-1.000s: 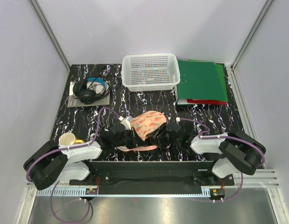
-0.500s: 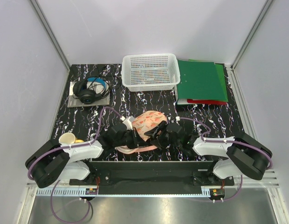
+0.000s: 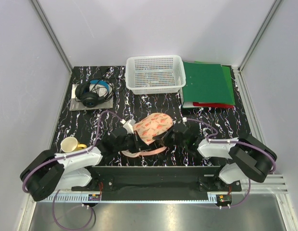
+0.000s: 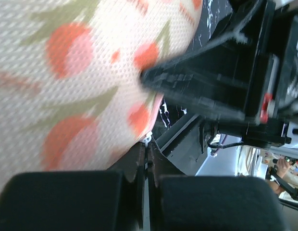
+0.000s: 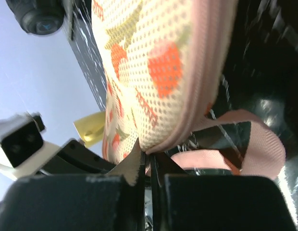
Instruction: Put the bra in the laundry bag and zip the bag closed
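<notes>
The laundry bag (image 3: 153, 126), peach with a red-pink print, lies at the near middle of the table with its upper half tilted up. My left gripper (image 3: 133, 138) is at its left edge, jaws shut on a small white zip piece at the bag's rim (image 4: 148, 140). My right gripper (image 3: 162, 139) is at the bag's near right edge, shut on the pink zip edge (image 5: 161, 144). Salmon-pink fabric of the bra (image 3: 143, 153) (image 5: 257, 144) shows beneath the raised half. I cannot tell how much of it lies inside.
A white mesh basket (image 3: 155, 73) stands at the back middle, with green folders (image 3: 206, 84) to its right. Black headphones (image 3: 93, 93) lie on a grey pad at the back left. A yellow cup (image 3: 69, 143) stands by the left arm.
My right gripper has closed on the bag's pink zip edge. Both arms shifted slightly and the bag's upper half sits a little higher and further right.
</notes>
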Tool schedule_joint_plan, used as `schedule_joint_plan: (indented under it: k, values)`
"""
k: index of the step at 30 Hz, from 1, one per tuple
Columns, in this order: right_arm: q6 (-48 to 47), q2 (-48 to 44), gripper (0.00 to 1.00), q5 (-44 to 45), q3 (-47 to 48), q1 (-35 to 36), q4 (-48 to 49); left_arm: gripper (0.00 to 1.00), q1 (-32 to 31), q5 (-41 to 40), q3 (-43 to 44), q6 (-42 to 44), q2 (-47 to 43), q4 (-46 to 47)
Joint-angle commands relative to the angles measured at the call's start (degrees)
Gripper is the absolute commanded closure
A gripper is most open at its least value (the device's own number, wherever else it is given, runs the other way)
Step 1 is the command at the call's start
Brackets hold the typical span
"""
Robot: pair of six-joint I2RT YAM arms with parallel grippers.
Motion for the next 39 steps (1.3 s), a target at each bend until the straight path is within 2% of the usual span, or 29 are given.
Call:
schedule_joint_plan:
  k: [1, 4, 5, 7, 11, 13, 14, 15, 18, 22, 26, 29, 32, 34, 35, 36, 38, 39]
  values:
    - [-8.89, -1.42, 1.0, -4.86, -0.36, -8.74, 1.68, 1.0, 4.62, -0.93, -4.03, 2.62, -8.51, -7.46]
    - [-17.67, -0.63, 1.0, -13.57, 0.78, -14.81, 1.07, 1.0, 10.25, -1.11, -6.76, 5.77, -16.67, -15.37]
    - [-19.27, 1.11, 1.0, -18.46, 1.48, -15.86, 0.89, 1.0, 11.23, -1.28, -6.86, 6.84, -18.53, -16.87]
    - [-23.22, 2.96, 1.0, -21.66, 4.73, -17.63, -1.39, 1.0, 12.29, -1.55, -6.42, 8.77, -22.57, -22.49]
    - [-28.33, 9.98, 1.0, -28.51, 12.9, -17.28, -6.31, 1.0, 12.21, 1.08, -6.42, 8.35, -23.39, -21.63]
    - [-31.39, 12.19, 0.98, -29.15, 19.48, -15.36, -12.1, 1.0, 11.95, 3.02, -6.59, 7.38, -22.43, -18.92]
    - [-32.63, 14.12, 0.76, -29.15, 21.94, -14.3, -14.47, 1.0, 11.77, 3.54, -6.42, 6.94, -21.81, -17.25]
    - [-33.52, 15.01, 0.7, -29.06, 26.32, -12.99, -18.15, 1.0, 11.51, 3.64, -6.24, 6.5, -21.54, -17.24]
    - [-33.71, 16.6, 0.47, -28.88, 29.87, -9.99, -20.56, 1.0, 9.84, 3.37, -4.84, 4.83, -19.36, -13.29]
    - [-29.06, 11.08, 0.29, -24.59, 24.18, -8.5, -20.3, 1.0, 6.33, 2.59, -2.2, 2.98, -14.87, -9.86]
    - [-26.76, -3.3, 0.22, -17.39, 15.57, -7.88, -21.61, 1.0, 4.39, 1.7, 0.35, 2.63, -11.0, -7.31]
    - [-27.55, -11.84, 0.18, -13.16, 11.6, -7.79, -29.07, 1.0, 3.77, 2.14, 0.79, 1.84, -8.19, -4.86]
    - [-24.57, -15.47, 0.12, -17.08, 6.61, -7.7, -29.62, 1.0, 3.25, 2.23, 1.05, 1.14, -6.35, -2.83]
    - [-20.02, -16.79, 0.1, -22.17, 3.88, -7.7, -22.7, 1.0, 3.07, 2.32, 1.05, 0.79, -5.72, -2.21]
    - [-18.86, -17.5, 0.01, -22.99, 1.51, -7.53, -21.02, 1.0, 3.07, 2.41, 0.97, 0.52, -5.46, -1.6]
    - [-18.24, -18.2, 0.0, -23.34, 0.79, -7.26, -19.96, 1.0, 3.07, 2.41, 0.88, 0.35, -5.46, -1.33]
    - [-20.33, -19.7, 0.0, -21.86, 0.08, -6.82, -22.21, 1.0, 3.07, 2.23, 0.88, 0.34, -6.33, -2.02]
    - [-21.38, -19.88, 0.0, -20.98, 0.26, -6.82, -26.58, 1.0, 2.98, 1.62, 0.79, 0.34, -6.95, -2.9]
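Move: The laundry bag's middle lies about 7 cm ahead and 1 cm to the right of the left hand, which already pinches the bag at its zip pull. From the right hand, its shut fingers still on the bag's rim, that middle is some 3 cm ahead and 4 cm left; the zip pull is roughly 4 cm back and 5 cm left of it. The pink handle lies about 3 cm back and 2 cm right of the left hand, a little below. The bag's rim and zip pull are hauled apart: the left hand tugs about 8 cm left while the right goes forward and right. The right fingers then open wide, letting go as the hand swings left, rises and turns some 20 degrees counter-clockwise, before coming back and right over the bag, dipping at the end. The left keeps its pinch and eases back right about 5 cm. ##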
